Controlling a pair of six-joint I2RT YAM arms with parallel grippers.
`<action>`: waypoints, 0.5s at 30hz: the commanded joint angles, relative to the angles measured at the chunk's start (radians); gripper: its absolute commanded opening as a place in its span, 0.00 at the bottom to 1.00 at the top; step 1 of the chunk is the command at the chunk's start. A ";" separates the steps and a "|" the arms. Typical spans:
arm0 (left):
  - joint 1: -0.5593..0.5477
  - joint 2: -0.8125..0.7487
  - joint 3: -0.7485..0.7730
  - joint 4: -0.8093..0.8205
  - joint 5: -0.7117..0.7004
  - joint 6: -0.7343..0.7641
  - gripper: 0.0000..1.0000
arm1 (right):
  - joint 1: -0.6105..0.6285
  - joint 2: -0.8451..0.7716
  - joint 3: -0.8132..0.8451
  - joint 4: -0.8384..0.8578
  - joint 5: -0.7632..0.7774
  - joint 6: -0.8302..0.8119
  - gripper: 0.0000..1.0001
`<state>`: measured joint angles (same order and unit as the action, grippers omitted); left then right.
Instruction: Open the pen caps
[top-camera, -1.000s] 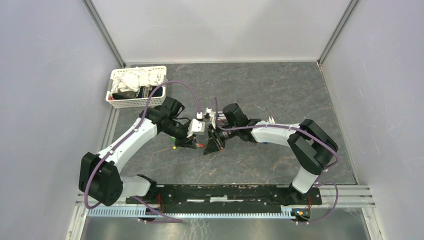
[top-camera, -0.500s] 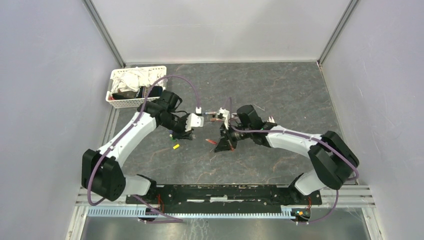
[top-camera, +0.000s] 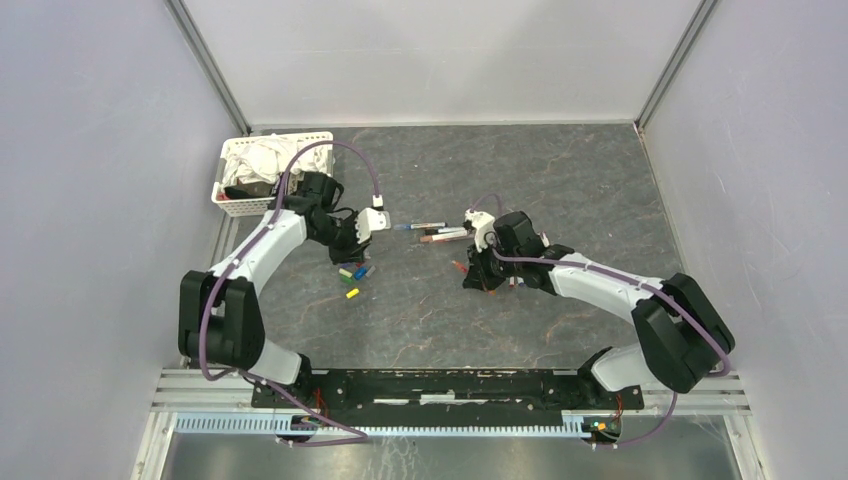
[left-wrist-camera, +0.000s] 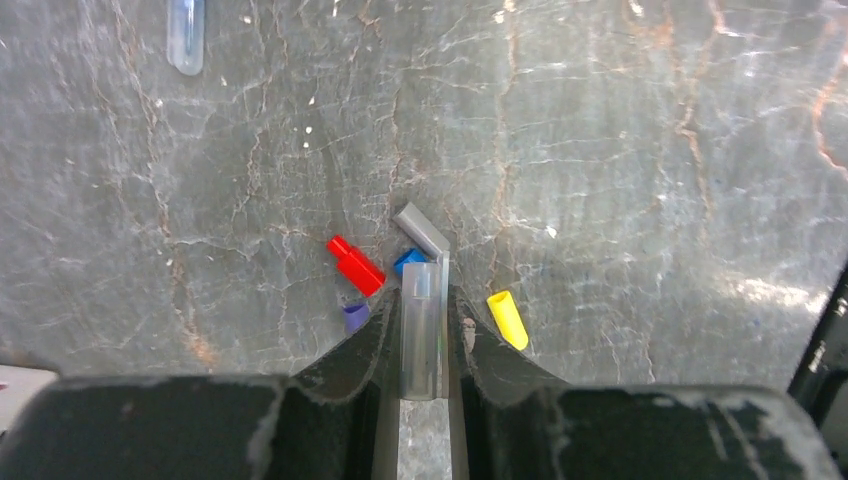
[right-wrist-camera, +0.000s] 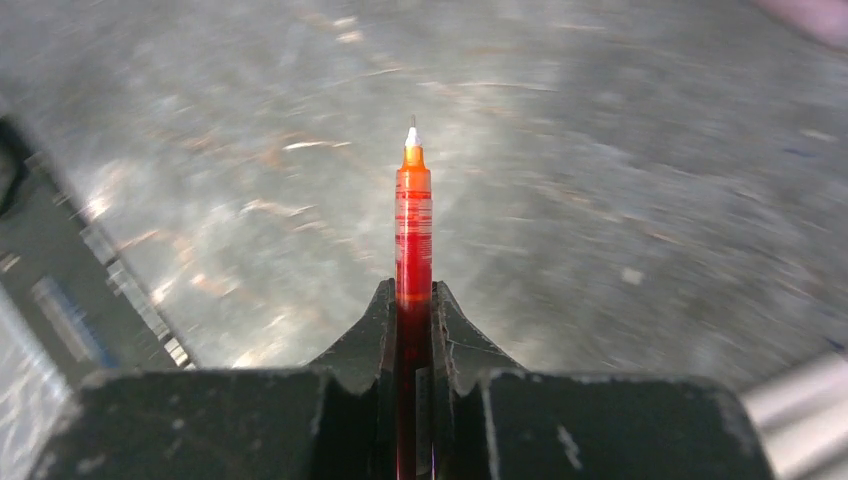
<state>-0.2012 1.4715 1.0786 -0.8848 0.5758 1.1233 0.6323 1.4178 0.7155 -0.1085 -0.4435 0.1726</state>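
In the left wrist view my left gripper (left-wrist-camera: 423, 300) is shut on a grey translucent pen cap (left-wrist-camera: 421, 335), held well above the table. Loose caps lie under it: red (left-wrist-camera: 356, 266), blue (left-wrist-camera: 408, 260), purple (left-wrist-camera: 354, 316), yellow (left-wrist-camera: 507, 319) and another grey one (left-wrist-camera: 421, 228). My right gripper (right-wrist-camera: 411, 295) is shut on a red pen (right-wrist-camera: 412, 220) whose bare orange-white tip points away from the jaws. From above, the left gripper (top-camera: 352, 247) hangs over the cap pile (top-camera: 354, 272), and the right gripper (top-camera: 478, 278) is well to its right.
Several pens (top-camera: 432, 232) lie between the two grippers, toward the back. A white basket (top-camera: 228, 196) of cloths stands at the back left, close to the left arm's wrist. A clear cap (left-wrist-camera: 186, 35) lies apart from the pile.
The two grippers, close together a second ago, have pulled apart. The left went back-left with the cap to the cap pile; the right went right with the uncapped red pen.
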 joint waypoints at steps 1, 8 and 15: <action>0.003 0.058 -0.074 0.250 -0.047 -0.219 0.03 | -0.011 -0.040 0.001 -0.009 0.393 0.083 0.00; 0.003 0.163 -0.116 0.427 -0.131 -0.385 0.10 | -0.012 0.003 0.000 0.015 0.629 0.167 0.00; 0.001 0.183 -0.139 0.454 -0.126 -0.400 0.23 | -0.012 0.111 0.027 0.033 0.764 0.234 0.00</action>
<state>-0.2005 1.6436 0.9573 -0.4877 0.4591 0.7822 0.6197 1.4784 0.7139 -0.1089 0.1787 0.3397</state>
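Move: The left hand, holding the clear cap, has the red cap of the pile about 3 cm ahead, 2 cm to its right and 9 cm below; the blue cap lies roughly 1 cm ahead and 3 cm right, the yellow one 3 cm back and 1 cm right. From the right hand, holding the uncapped red pen, the red marker, leftmost in the laid-out row, is some 8 cm ahead, 11 cm right and 6 cm below; the brown-capped marker lies 13 cm ahead, 4 cm left. Downward about 7 cm and some 4 cm forward, the left hand brings the clear cap to just above the loose caps, turning nearly 20 degrees counter-clockwise and easing off low down. Meanwhile the right hand sweeps right and forward, sinking a little, and carries the red pen towards the row's left end while swinging some 30 degrees clockwise. Both grips stay shut. ##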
